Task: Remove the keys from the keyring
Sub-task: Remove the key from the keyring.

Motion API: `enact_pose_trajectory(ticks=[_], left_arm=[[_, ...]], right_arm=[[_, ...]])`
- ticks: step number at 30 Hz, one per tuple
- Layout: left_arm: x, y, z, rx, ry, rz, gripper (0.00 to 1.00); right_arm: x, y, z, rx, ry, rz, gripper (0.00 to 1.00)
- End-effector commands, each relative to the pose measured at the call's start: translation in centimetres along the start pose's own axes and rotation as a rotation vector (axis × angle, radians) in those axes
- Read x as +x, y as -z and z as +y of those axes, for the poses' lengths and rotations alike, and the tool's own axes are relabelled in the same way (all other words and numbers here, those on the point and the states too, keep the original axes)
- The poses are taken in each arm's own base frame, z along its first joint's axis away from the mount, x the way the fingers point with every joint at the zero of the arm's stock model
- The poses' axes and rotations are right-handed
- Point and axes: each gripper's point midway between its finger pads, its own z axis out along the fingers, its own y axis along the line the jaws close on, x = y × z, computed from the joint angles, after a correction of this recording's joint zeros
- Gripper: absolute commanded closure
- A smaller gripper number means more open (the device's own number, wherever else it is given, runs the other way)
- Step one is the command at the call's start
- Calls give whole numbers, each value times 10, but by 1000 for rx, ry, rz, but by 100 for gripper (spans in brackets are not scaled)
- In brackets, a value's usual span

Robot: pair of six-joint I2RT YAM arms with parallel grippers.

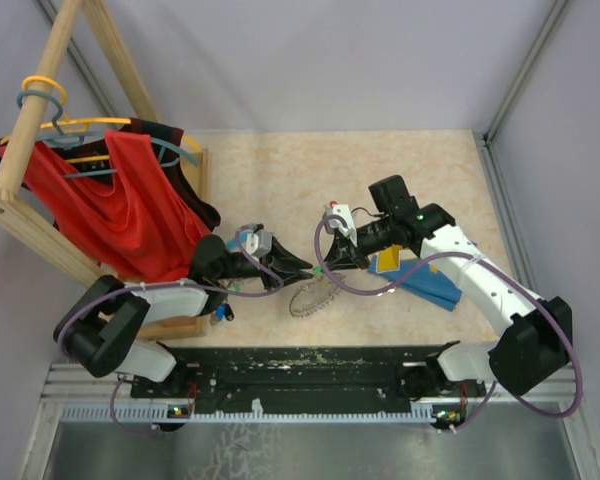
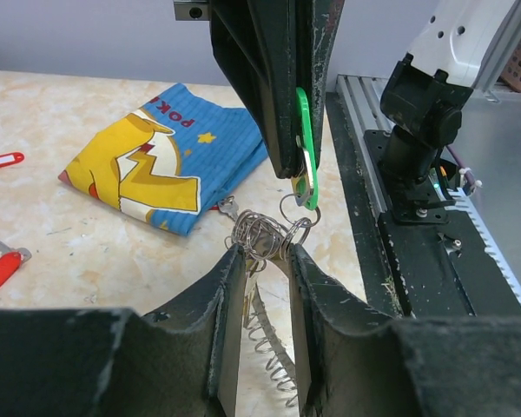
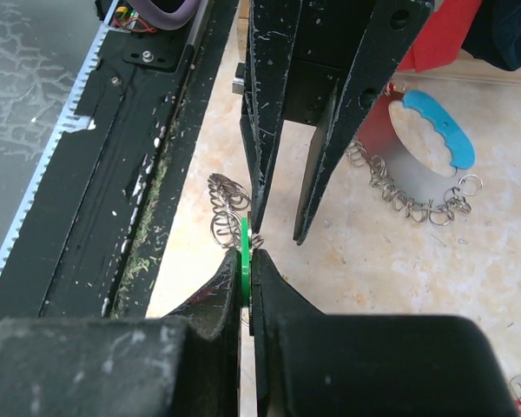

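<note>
My right gripper [image 3: 247, 256] is shut on the green tag of a key [image 3: 243, 233], held edge-on well above the table. That green key [image 2: 306, 165] hangs from the keyring's silver loops [image 2: 269, 233]. These loops are bunched between the tips of my left gripper [image 2: 265, 252], which is closing on them. The rest of the keyring [image 1: 313, 297] sags to the table below both grippers. Its looped rim [image 3: 408, 204] shows past the left fingers, with a blue tag [image 3: 441, 137] at its far side. Two red-tagged keys [image 2: 2, 161] [image 2: 0, 269] lie loose on the table.
A folded blue cloth with a yellow cartoon print [image 2: 169, 161] lies under the right arm [image 1: 450, 260]. A wooden rack with hangers and a red garment [image 1: 110, 200] fills the left back. The black base rail [image 1: 310, 365] runs along the near edge.
</note>
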Motion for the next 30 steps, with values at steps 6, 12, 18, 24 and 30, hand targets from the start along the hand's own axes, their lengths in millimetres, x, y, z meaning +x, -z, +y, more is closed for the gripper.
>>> enact_pose_trajectory(ticks=[6, 12, 18, 24, 30], left_arm=[[-11, -6, -10, 76, -15, -36, 69], [-8, -7, -13, 89, 1, -33, 71], [-6, -8, -14, 90, 4, -30, 76], [-7, -10, -13, 83, 7, -30, 81], [-8, -10, -10, 66, -2, -18, 100]], right_arm=[[-36, 9, -7, 13, 109, -79, 100], [-36, 9, -7, 15, 110, -79, 100], [-37, 10, -7, 15, 110, -80, 100], [-36, 9, -8, 17, 110, -77, 100], [-36, 9, -8, 20, 111, -74, 100]])
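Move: The keyring hangs from the green key, its bunch of coils only about 1 cm back and 2 cm right of the left hand, roughly level. The green key is some 3 cm right, 1 cm back and 2 cm higher. The blue-and-yellow cloth lies about 24 cm right, 6 cm farther out and 14 cm below. From the right hand, already pinching the key, the keyring is about 2 cm left, 2 cm back and 2 cm below. The left fingers ease back about 1 cm and close fully at the keyring beside the still-held green key. ##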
